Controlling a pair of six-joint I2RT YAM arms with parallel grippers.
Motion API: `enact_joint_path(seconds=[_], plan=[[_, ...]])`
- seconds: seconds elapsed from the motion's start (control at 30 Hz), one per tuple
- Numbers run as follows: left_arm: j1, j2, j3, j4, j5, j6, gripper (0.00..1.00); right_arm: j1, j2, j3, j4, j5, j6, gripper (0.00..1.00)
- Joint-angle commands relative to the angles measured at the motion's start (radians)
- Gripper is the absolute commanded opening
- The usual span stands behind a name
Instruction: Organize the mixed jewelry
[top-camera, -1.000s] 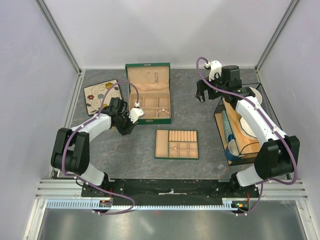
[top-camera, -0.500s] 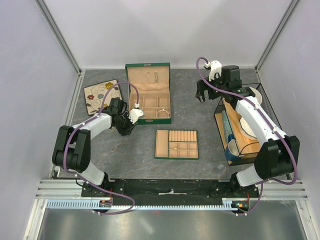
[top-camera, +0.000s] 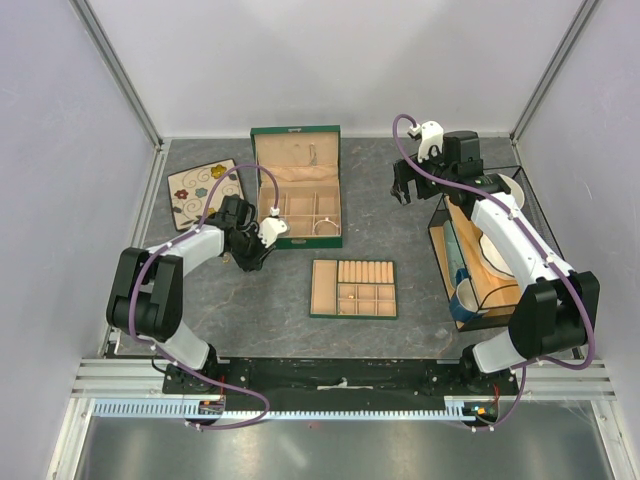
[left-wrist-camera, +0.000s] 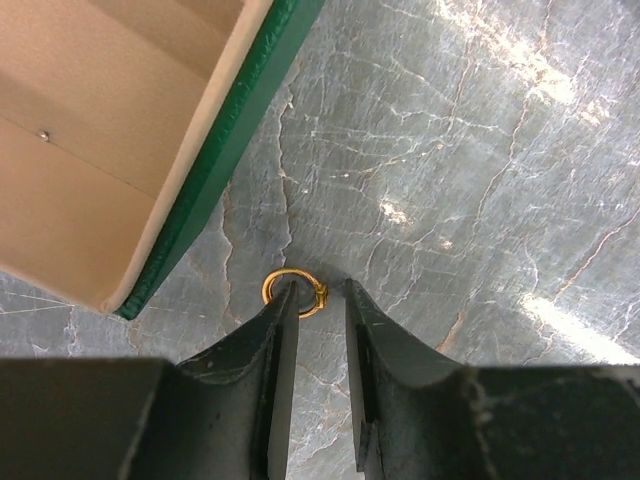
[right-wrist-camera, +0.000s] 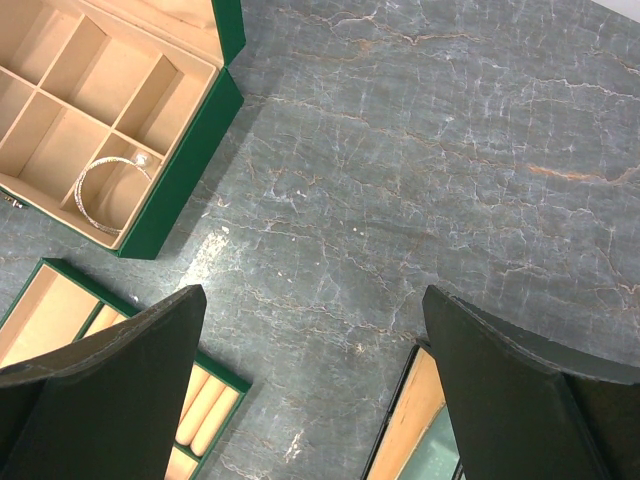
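Note:
A small gold ring (left-wrist-camera: 272, 285) lies on the grey stone table just off the corner of the green jewelry box (left-wrist-camera: 240, 130). My left gripper (left-wrist-camera: 320, 292) is down at the table with its jaws a narrow gap apart. The left fingertip (left-wrist-camera: 284, 305) covers part of the ring, whose clasp side lies in the gap, and the right finger does not touch it. In the top view this gripper (top-camera: 250, 261) is left of the box (top-camera: 296, 133). The silvery bangle (right-wrist-camera: 108, 193) lies in the box's near right compartment (top-camera: 322, 226). My right gripper (right-wrist-camera: 315, 320) is wide open and empty above bare table (top-camera: 402, 190).
The flat tan divided tray (top-camera: 325, 288) with ring rolls (right-wrist-camera: 205, 405) lies in front of the box. A flower-patterned mat (top-camera: 205, 192) lies at the far left. A black wire rack (top-camera: 438, 235) with dishes stands at the right, under my right arm.
The left arm's elbow has shifted slightly; its gripper stays at the same spot beside the box. The right arm has not moved.

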Motion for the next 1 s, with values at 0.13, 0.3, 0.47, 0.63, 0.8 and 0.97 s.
enact_joint_path(seconds=[0.13, 0.3, 0.47, 0.63, 0.8, 0.97], plan=[[0.007, 0.012, 0.028, 0.004, 0.038, 0.041, 0.26, -0.006, -0.001, -0.001, 0.032, 0.001, -0.003, 0.98], [0.006, -0.012, -0.004, 0.001, 0.058, 0.038, 0.09, -0.006, -0.003, -0.001, 0.032, -0.002, -0.003, 0.98], [0.007, -0.034, -0.019, 0.001, 0.069, 0.024, 0.02, -0.006, -0.003, 0.001, 0.032, -0.005, 0.0, 0.98], [0.006, -0.086, 0.032, -0.112, 0.211, 0.038, 0.02, -0.006, -0.01, 0.001, 0.032, -0.04, 0.003, 0.98], [0.006, -0.169, 0.157, -0.373, 0.53, 0.061, 0.02, -0.006, -0.029, -0.004, 0.04, -0.188, 0.016, 0.98], [0.003, -0.203, 0.273, -0.48, 0.76, 0.043, 0.02, -0.003, -0.042, -0.016, 0.065, -0.41, 0.016, 0.98]])
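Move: The gold hoop lies on the table between the left fingertips, its middle barely 1 cm ahead of them. From this hand the green jewelry box is centred some 10 cm ahead and 10 cm right, its near corner close to the hoop; the flat tray is about 22 cm right and 6 cm back; a second small gold earring lies about 6 cm left, straight level. From the right hand the hoop is roughly 30 cm left, 12 cm back, 21 cm below. The left fingers, already down at the table, close from about a third open until they pinch the gold hoop by its clasp side, the hand easing back barely a centimetre meanwhile, then it lifts away ever faster, some 11 cm up while going about 7 cm right and 4 cm back towards the tray, the wrist tilting roughly 25 degrees so the fingertips swing out to the right. Near the end the empty right hand, still wide open, begins to swing about 3 cm left and slightly back, turning a little counter-clockwise. ##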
